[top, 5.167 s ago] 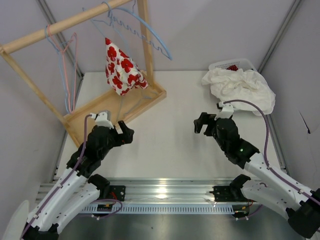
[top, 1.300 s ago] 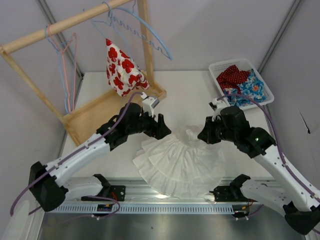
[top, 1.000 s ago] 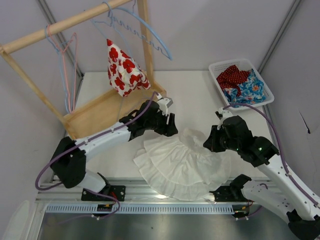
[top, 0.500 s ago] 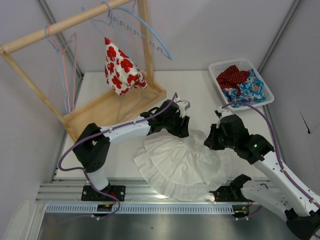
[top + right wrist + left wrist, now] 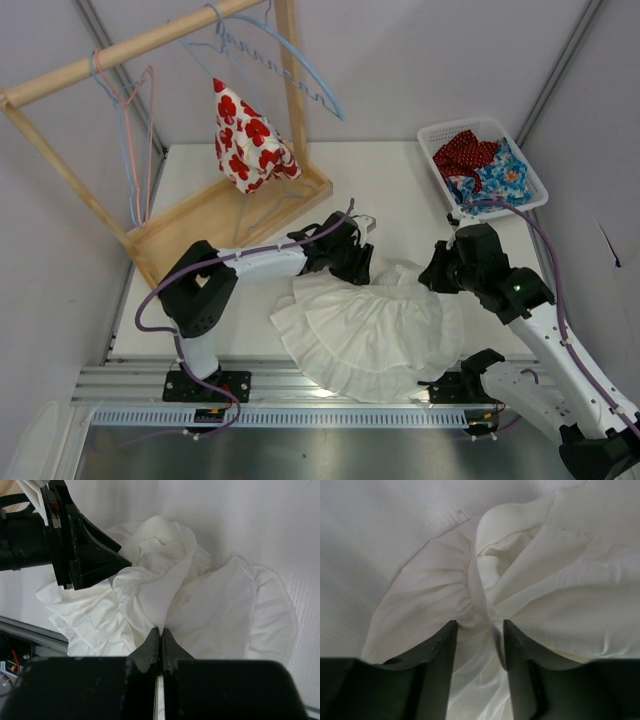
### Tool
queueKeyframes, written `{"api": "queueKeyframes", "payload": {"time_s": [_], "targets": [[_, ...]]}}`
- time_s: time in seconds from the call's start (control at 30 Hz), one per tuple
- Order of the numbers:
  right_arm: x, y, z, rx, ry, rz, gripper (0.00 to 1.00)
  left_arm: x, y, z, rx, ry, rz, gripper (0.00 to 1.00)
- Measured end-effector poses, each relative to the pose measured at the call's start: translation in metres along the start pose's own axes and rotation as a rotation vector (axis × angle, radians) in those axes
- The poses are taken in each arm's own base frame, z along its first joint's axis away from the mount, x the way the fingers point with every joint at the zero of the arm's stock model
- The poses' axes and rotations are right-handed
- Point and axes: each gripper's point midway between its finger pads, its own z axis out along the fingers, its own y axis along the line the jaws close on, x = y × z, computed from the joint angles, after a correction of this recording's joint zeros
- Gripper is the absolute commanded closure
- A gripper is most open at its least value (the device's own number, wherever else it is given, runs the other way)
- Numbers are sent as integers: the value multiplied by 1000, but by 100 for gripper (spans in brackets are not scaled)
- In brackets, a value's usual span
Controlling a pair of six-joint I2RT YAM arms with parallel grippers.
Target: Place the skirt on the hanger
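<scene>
The white skirt [image 5: 370,325] lies spread on the table's front middle. My left gripper [image 5: 358,262] is low over its far edge. In the left wrist view the jaws [image 5: 479,625] stand apart with the gathered waist of the skirt [image 5: 545,580] at the tips and loose cloth between them. My right gripper [image 5: 440,272] is at the skirt's right edge. In the right wrist view it [image 5: 160,630] is shut on a raised fold of the skirt [image 5: 225,610]. An empty blue hanger [image 5: 300,70] hangs on the wooden rack [image 5: 140,45] at the back left.
A red-flowered skirt [image 5: 245,135] hangs on the rack. Pink and blue hangers [image 5: 130,130] hang at its left end. The rack's wooden base [image 5: 200,222] lies just behind my left arm. A white basket [image 5: 432,133] with coloured clothes stands at the back right.
The white skirt came out of the basket and was spread on the table. My left gripper reached right and came down onto its far edge. My right gripper shifted slightly back, still holding the fold.
</scene>
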Motion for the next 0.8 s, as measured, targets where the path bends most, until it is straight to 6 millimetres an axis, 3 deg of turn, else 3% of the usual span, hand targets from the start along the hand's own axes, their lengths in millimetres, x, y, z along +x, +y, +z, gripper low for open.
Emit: {"api": "queueKeyframes", "payload": {"time_s": [0.03, 0.1, 0.13, 0.3, 0.4, 0.53, 0.63, 0.67, 0.73, 0.8], "targets": [[0, 0, 0, 0, 1, -2, 100, 1, -1, 2, 6, 3, -6, 64], [0, -1, 0, 2, 0, -1, 100, 1, -4, 2, 25, 4, -6, 93], [0, -2, 0, 6, 0, 1, 100, -1, -7, 2, 41, 0, -2, 100], [-5, -16, 10, 83, 9, 29, 100, -4, -13, -6, 54, -11, 19, 100], [-21, -21, 14, 140, -4, 54, 100, -24, -11, -37, -21, -66, 48, 100], [-72, -13, 5, 157, -113, 80, 100, -96, -24, -122, -112, -320, 117, 100], [-119, 2, -9, 138, -236, 95, 100, -152, -43, -221, -152, -595, 155, 100], [-135, 8, -16, 122, -281, 101, 100, -164, -48, -254, -158, -677, 156, 100], [-157, 20, -27, 88, -346, 118, 100, -173, -55, -297, -160, -776, 157, 100], [-171, 31, -34, 53, -385, 133, 100, -171, -57, -320, -161, -815, 151, 100]]}}
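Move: The white skirt's near-left waistband sits between the left hand's open fingers, about 1 cm below its hand point. From that hand the hanging floral skirt is roughly 22 cm ahead, 25 cm left and 20 cm up. For the right hand, already holding the waistband's other side, this grasp spot lies about 14 cm left, 3 cm ahead and 12 cm down; the basket is some 34 cm ahead, 12 cm right and 12 cm down. Left fingers pinch the waistband and sweep up some 35 cm; the right, still gripping, rises going forward. ##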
